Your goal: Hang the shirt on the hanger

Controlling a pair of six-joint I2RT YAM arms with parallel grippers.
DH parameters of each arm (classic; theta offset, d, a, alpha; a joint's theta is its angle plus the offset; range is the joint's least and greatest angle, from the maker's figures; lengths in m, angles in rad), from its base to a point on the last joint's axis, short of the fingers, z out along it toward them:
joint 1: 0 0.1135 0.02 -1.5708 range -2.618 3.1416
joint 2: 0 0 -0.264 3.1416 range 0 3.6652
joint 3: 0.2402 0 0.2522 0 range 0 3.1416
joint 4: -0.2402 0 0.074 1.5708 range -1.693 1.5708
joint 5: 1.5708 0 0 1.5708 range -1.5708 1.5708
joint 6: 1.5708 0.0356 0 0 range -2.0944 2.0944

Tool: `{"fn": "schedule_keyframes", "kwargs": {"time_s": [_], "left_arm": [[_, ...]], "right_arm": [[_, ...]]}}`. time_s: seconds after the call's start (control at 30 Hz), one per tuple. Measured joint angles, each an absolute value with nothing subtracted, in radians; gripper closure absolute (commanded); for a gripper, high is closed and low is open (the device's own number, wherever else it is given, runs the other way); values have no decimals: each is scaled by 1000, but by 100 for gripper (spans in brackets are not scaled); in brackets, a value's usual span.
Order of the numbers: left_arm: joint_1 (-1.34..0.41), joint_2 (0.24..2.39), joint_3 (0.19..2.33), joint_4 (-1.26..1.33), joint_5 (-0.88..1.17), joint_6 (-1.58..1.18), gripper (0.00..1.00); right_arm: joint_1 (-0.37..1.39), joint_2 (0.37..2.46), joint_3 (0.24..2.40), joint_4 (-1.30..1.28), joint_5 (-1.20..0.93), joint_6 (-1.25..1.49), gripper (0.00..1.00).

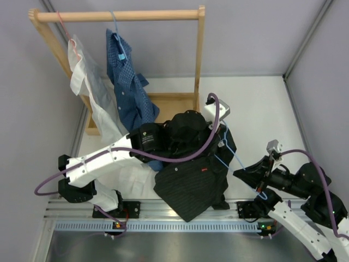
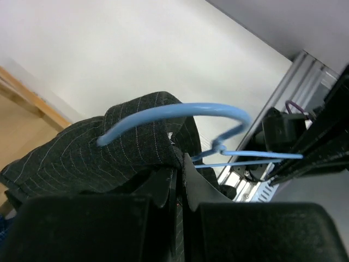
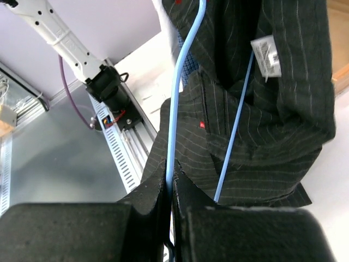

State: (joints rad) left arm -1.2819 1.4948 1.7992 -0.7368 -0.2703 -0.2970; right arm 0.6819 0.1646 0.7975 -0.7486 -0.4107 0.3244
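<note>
The black pinstriped shirt (image 1: pixel 191 183) hangs bunched in mid-air at the table's centre, draped over my left gripper (image 1: pixel 215 127). In the left wrist view that gripper (image 2: pixel 181 164) is shut on a fold of the shirt (image 2: pixel 125 147), with the light-blue wire hanger's hook (image 2: pixel 180 112) arching just above it. My right gripper (image 1: pixel 250 176) is shut on one wire of the hanger (image 1: pixel 240 161). In the right wrist view the gripper (image 3: pixel 170 176) pinches the hanger (image 3: pixel 180 93), whose wires run up into the shirt (image 3: pixel 256 136) beside its white neck label (image 3: pixel 266 56).
A wooden clothes rack (image 1: pixel 117 15) stands at the back left. It bears a white shirt (image 1: pixel 90 93) on a pink hanger (image 1: pixel 62 24) and a blue checked shirt (image 1: pixel 128 82). The aluminium base rail (image 1: pixel 163 210) runs along the near edge. Grey walls close in both sides.
</note>
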Motion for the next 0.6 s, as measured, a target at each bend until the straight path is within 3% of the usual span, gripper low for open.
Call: {"fn": "schedule_keyframes", "kwargs": {"time_s": [0.17,0.6], "left_arm": [[-1333,1481,1768,-735,-231,-239,100],[-1374,1476,1793,-743,-308,-261,100]], "right_arm": [[682,165,791,-714,-388,324,100],[682,186,591,-340,-330,419,100]]}}
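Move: The right hand grips the blue hanger by its near arm; the black shirt's collar opening, its goal, lies about 9 cm ahead, 6 cm left and 5 cm above. The shirt's lower body spreads about 14 cm left, level fore-and-aft, some 26 cm below. The left hand pinches the collar edge; the hanger's neck sits roughly 3 cm back and 3 cm right of it, about level, and the rack's right post some 25 cm ahead, 6 cm left, its middle 10 cm below. Forward and to its left, the right hand pushes the still-gripped hanger some 5 cm farther towards and into the shirt's collar, fingertips tilting up about 10 degrees. Meanwhile the left hand keeps its pinch and draws the collar edge back about 3 cm over the hanger, dipping about 2 cm and coming up again. ##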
